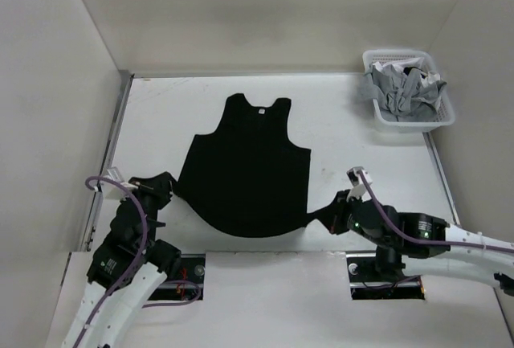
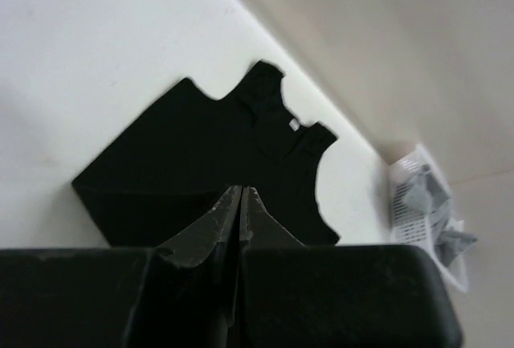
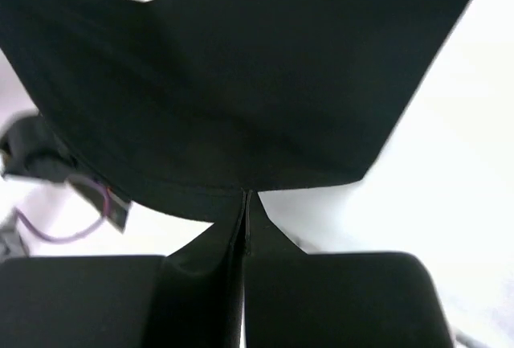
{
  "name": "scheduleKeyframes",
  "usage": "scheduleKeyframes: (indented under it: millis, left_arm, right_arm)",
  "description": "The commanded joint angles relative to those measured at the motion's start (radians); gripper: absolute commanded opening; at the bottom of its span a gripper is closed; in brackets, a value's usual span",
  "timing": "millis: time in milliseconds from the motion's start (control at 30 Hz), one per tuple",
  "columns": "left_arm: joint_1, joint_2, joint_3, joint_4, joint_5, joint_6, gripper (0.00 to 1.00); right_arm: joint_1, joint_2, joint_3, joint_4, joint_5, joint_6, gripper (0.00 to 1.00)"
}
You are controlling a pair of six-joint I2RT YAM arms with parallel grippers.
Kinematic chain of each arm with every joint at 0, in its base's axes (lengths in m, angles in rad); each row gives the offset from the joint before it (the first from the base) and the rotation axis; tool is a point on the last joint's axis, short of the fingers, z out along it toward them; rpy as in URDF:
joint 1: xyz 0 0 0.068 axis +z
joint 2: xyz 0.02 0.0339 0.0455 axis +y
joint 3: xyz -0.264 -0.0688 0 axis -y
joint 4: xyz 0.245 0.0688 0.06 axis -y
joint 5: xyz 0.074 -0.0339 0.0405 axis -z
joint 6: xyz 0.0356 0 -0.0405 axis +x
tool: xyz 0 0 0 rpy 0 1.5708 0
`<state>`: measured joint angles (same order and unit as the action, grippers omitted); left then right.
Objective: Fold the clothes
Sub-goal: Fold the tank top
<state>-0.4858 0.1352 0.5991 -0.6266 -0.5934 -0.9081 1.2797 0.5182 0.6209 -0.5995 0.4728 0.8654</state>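
Note:
The clothes, one black tank top (image 1: 245,171), lie spread on the white table (image 1: 161,115) with the neck and its small white label (image 1: 259,109) at the far end. My left gripper (image 1: 170,187) is shut on the shirt's near left hem corner. My right gripper (image 1: 321,215) is shut on the near right hem corner. The hem curves between them. In the left wrist view the closed fingertips (image 2: 241,191) sit over the shirt (image 2: 201,147). In the right wrist view the closed tips (image 3: 246,195) pinch the hem of the shirt (image 3: 241,67).
A white basket (image 1: 414,123) holding grey and white garments (image 1: 405,87) stands at the far right corner; it shows too in the left wrist view (image 2: 418,203). Pale walls enclose the table on three sides. The left arm (image 3: 40,155) appears in the right wrist view.

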Motion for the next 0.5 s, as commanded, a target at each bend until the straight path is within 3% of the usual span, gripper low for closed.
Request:
scheduleKeyframes:
  millis: [0,133,333,467]
  left_arm:
    - [-0.003,0.026,-0.028,-0.098,-0.003,-0.074,0.0]
    - [0.013,0.16,-0.015,0.092,-0.025,-0.003,0.0]
    - [0.104,0.637,0.039,0.617,-0.029,0.106,0.0]
    - [0.224,0.967,0.184,0.801,0.022,0.1,0.0]
  right_arm:
    - [0.039,0.031,-0.009,-0.054,0.075,0.132,0.0]
    - [-0.073,0.127,0.016,0.073,0.06,0.0,0.0]
    - [-0.54,0.383,0.129,0.424,-0.228,-0.278,0.0]
    - [-0.785,0.613,0.281,0.546,-0.391,-0.315,0.0]
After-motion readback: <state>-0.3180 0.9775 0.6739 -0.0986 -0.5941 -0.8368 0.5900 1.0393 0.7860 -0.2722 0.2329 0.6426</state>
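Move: Each hand already holds the tank top's hem near its own side. The left armhole corner lies about 18 cm ahead of the left hand, 7 cm to its right and some 20 cm below. The right armhole corner is about 21 cm ahead of the right hand, 2 cm left and 16 cm below. The neck label is 25 cm ahead and 26 cm right of the left hand, or 31 cm ahead and 15 cm left of the right hand. Down first by some 3 cm, then forward with gathering speed, both hands carry the pinched hem over the spread tank top towards its armholes. The left goes about 14 cm, ending lower still with its fingers tipped down; the right goes about 17 cm, drifting slightly right, climbing back and swinging some 20 degrees clockwise. Both grippers stay shut. ##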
